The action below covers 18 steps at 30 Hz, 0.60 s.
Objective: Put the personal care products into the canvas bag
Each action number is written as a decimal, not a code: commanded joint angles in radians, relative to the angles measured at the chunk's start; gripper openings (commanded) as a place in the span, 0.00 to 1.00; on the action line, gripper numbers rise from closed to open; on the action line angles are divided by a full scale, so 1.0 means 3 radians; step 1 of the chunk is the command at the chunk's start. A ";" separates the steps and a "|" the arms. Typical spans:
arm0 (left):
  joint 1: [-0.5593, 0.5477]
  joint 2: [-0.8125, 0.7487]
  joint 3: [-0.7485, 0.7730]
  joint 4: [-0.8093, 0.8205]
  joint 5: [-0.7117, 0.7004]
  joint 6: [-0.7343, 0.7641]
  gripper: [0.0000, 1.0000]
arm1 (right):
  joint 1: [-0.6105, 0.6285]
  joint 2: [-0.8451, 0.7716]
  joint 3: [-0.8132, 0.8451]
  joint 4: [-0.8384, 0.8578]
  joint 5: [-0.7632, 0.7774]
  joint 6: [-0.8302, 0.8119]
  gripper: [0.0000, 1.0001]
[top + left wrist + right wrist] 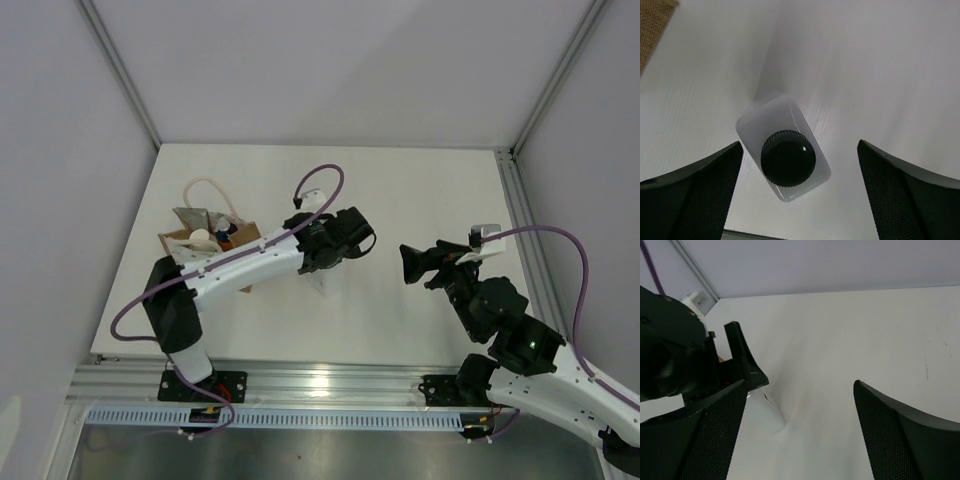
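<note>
A translucent white bottle (807, 172) with a dark cap (788, 157) stands on the white table, seen from above. My left gripper (800, 144) hangs open over it, one finger on each side, not touching it. In the top view only a pale sliver of this bottle (322, 282) shows under the left gripper (340, 240). The canvas bag (246, 237) stands at the left with a grey-white tube (190, 218), a cream cap (200, 237) and an orange bottle (226, 236) inside. My right gripper (413, 262) is open and empty, to the right of the bottle (765, 412).
The bag's rope handles (205, 190) loop up behind it, and a tan corner of the bag (652, 25) shows in the left wrist view. Grey walls and metal rails (530, 250) enclose the table. The left arm's purple cable (325, 172) arcs over its wrist.
</note>
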 commanded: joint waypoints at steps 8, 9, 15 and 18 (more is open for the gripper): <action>0.0060 0.0428 0.0282 -0.0471 -0.0144 -0.0351 0.76 | 0.0004 0.0062 0.0146 0.0035 -0.0104 -0.0010 0.90; 0.0060 0.0433 0.0302 -0.0501 -0.0155 -0.0367 0.73 | 0.0004 0.0067 0.0146 0.0035 -0.0099 -0.0010 0.90; 0.0095 0.0469 0.0333 -0.0537 -0.0226 -0.0203 0.28 | 0.0004 0.0103 0.0172 0.0005 -0.0099 0.0000 0.90; 0.0172 0.0464 0.0328 -0.0675 -0.0257 -0.0188 0.01 | 0.0004 0.0088 0.0172 -0.0005 -0.0099 0.0000 0.90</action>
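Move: The upright white bottle with the black cap has its middle about 8 cm below the open left hand, roughly 1 cm ahead and 2 cm to its left. The canvas bag stands some 25 cm to the left of that hand and 9 cm farther out, about 10 cm below it; the orange bottle inside sits 22 cm left and 10 cm ahead. From the right hand, the white bottle lies about 18 cm left, 6 cm ahead and well below. The white bottle is taken around its upper body: the left hand sinks about 5 cm over it, tipping some 5 degrees further down and rolling its left side up nearly 10, then eases a couple of centimetres left. The fingers start closing on the way down, go to about half open and pinch the bottle's two sides. ##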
